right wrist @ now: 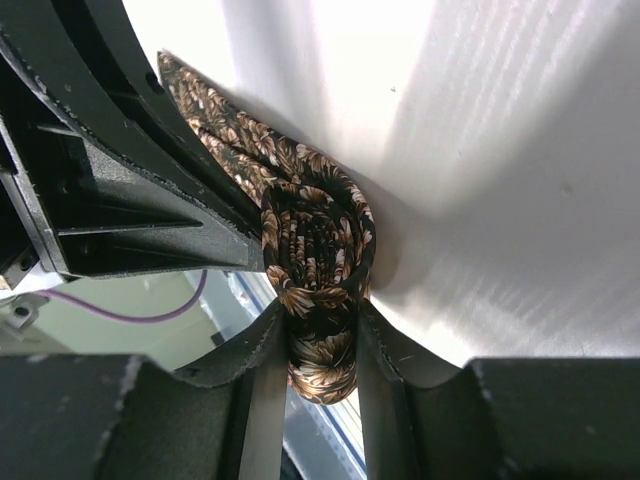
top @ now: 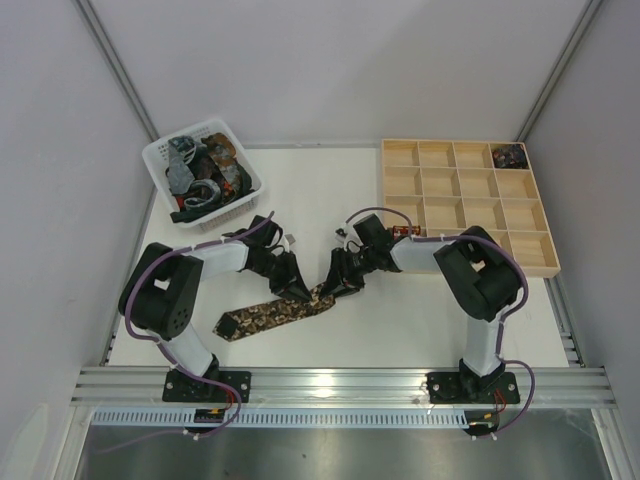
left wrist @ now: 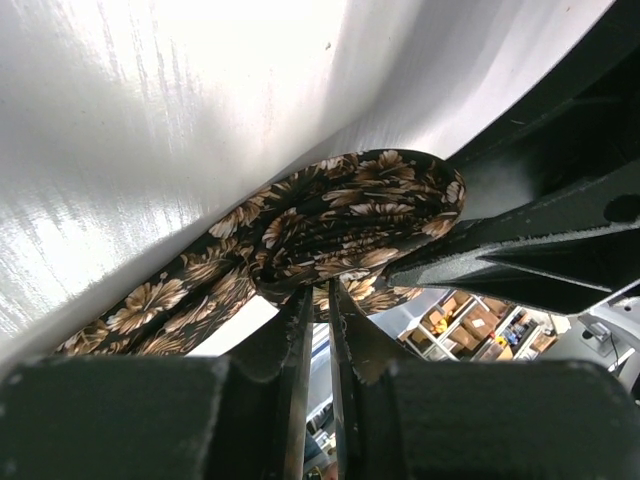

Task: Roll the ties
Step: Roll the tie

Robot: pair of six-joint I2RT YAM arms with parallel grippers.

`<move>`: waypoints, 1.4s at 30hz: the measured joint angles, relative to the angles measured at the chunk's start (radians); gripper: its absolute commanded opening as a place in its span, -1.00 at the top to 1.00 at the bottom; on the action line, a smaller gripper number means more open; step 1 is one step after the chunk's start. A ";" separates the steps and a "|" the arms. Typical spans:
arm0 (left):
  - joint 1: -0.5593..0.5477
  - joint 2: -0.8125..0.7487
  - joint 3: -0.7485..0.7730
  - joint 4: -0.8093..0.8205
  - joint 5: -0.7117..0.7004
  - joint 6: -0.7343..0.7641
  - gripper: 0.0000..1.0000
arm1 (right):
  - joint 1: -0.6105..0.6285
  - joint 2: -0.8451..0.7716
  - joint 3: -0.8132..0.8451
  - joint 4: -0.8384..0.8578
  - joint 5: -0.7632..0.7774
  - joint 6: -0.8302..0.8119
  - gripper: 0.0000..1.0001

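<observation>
A dark brown tie with a tan floral print (top: pixel 262 317) lies on the white table, its wide pointed end at the left. Its right end is wound into a small roll (right wrist: pixel 318 240) between both grippers. My right gripper (right wrist: pixel 320 322) is shut on that roll, one finger on each side. In the left wrist view, the roll (left wrist: pixel 345 215) sits just beyond my left gripper (left wrist: pixel 318 292), whose narrow jaws pinch the fabric at its edge. In the top view, the left gripper (top: pixel 298 288) and right gripper (top: pixel 336 284) meet over the roll and hide it.
A white basket (top: pixel 158 152) at the back left holds several more ties. A wooden grid tray (top: pixel 465 146) stands at the back right, with a dark bundle (top: pixel 510 155) in its far corner compartment. A small red-and-silver object (top: pixel 404 231) lies in the tray.
</observation>
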 measured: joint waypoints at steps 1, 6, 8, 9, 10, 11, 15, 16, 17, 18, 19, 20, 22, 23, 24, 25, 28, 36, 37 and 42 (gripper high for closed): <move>0.000 0.000 0.000 0.000 0.002 0.000 0.67 | 0.001 -0.009 0.000 -0.012 0.012 -0.001 0.70; -0.020 0.018 0.013 0.003 0.006 -0.002 0.67 | 0.002 -0.060 0.000 -0.105 0.080 -0.023 0.85; -0.034 0.027 0.022 0.011 0.006 -0.006 0.65 | -0.002 -0.081 0.003 -0.156 0.112 -0.042 0.88; -0.038 0.030 0.026 0.015 0.006 -0.009 0.64 | -0.003 -0.087 0.006 -0.183 0.126 -0.054 0.88; -0.041 0.031 0.029 0.019 0.006 -0.011 0.64 | -0.005 -0.094 0.012 -0.217 0.146 -0.069 0.88; -0.043 0.031 0.033 0.019 0.006 -0.012 0.64 | -0.007 -0.100 0.022 -0.257 0.171 -0.084 0.88; -0.047 0.037 0.053 0.025 0.006 -0.016 0.65 | -0.009 -0.121 0.074 -0.414 0.265 -0.141 0.88; -0.048 0.037 0.055 0.030 0.006 -0.017 0.65 | -0.009 -0.129 0.086 -0.447 0.289 -0.156 0.88; -0.048 0.037 0.057 0.031 0.006 -0.017 0.65 | -0.009 -0.136 0.096 -0.476 0.311 -0.165 0.88; -0.050 0.039 0.058 0.033 0.006 -0.018 0.65 | -0.009 -0.143 0.107 -0.507 0.332 -0.176 0.88; -0.053 0.040 0.058 0.036 0.006 -0.018 0.65 | -0.009 -0.147 0.117 -0.536 0.353 -0.186 0.88; -0.058 0.042 0.058 0.037 0.007 -0.019 0.65 | -0.009 -0.150 0.129 -0.567 0.375 -0.193 0.88; -0.071 0.045 0.058 0.042 0.010 -0.022 0.65 | -0.008 -0.151 0.149 -0.615 0.412 -0.204 0.88; -0.080 0.048 0.060 0.045 0.016 -0.029 0.66 | -0.006 -0.151 0.161 -0.642 0.430 -0.207 0.87; -0.092 0.054 0.062 0.047 0.019 -0.033 0.66 | -0.002 -0.151 0.172 -0.663 0.447 -0.211 0.87; -0.106 0.061 0.068 0.048 0.023 -0.037 0.66 | 0.001 -0.151 0.184 -0.682 0.463 -0.212 0.86; -0.150 0.086 0.087 0.063 0.029 -0.051 0.67 | 0.015 -0.151 0.222 -0.732 0.511 -0.216 0.86; -0.189 0.185 0.165 0.091 0.041 -0.088 0.70 | 0.083 -0.138 0.296 -0.788 0.597 -0.215 0.85; -0.189 0.200 0.180 0.092 0.041 -0.089 0.70 | 0.090 -0.138 0.298 -0.790 0.603 -0.214 0.86; -0.189 0.260 0.221 0.101 0.043 -0.099 0.72 | 0.116 -0.134 0.307 -0.798 0.636 -0.208 0.84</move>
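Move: The tie's roll is already between the right fingers, and its middle lies about 4 cm to the right of the left hand and level with it. The tie's dark tail end lies on the table about 22 cm to the right hand's left and 6 cm back. The red tie in the tray is some 17 cm to the right hand's right and 14 cm ahead. Both hands shift right about 8 cm, the right keeping its pinch on the roll and tilting some 40 degrees downward. ##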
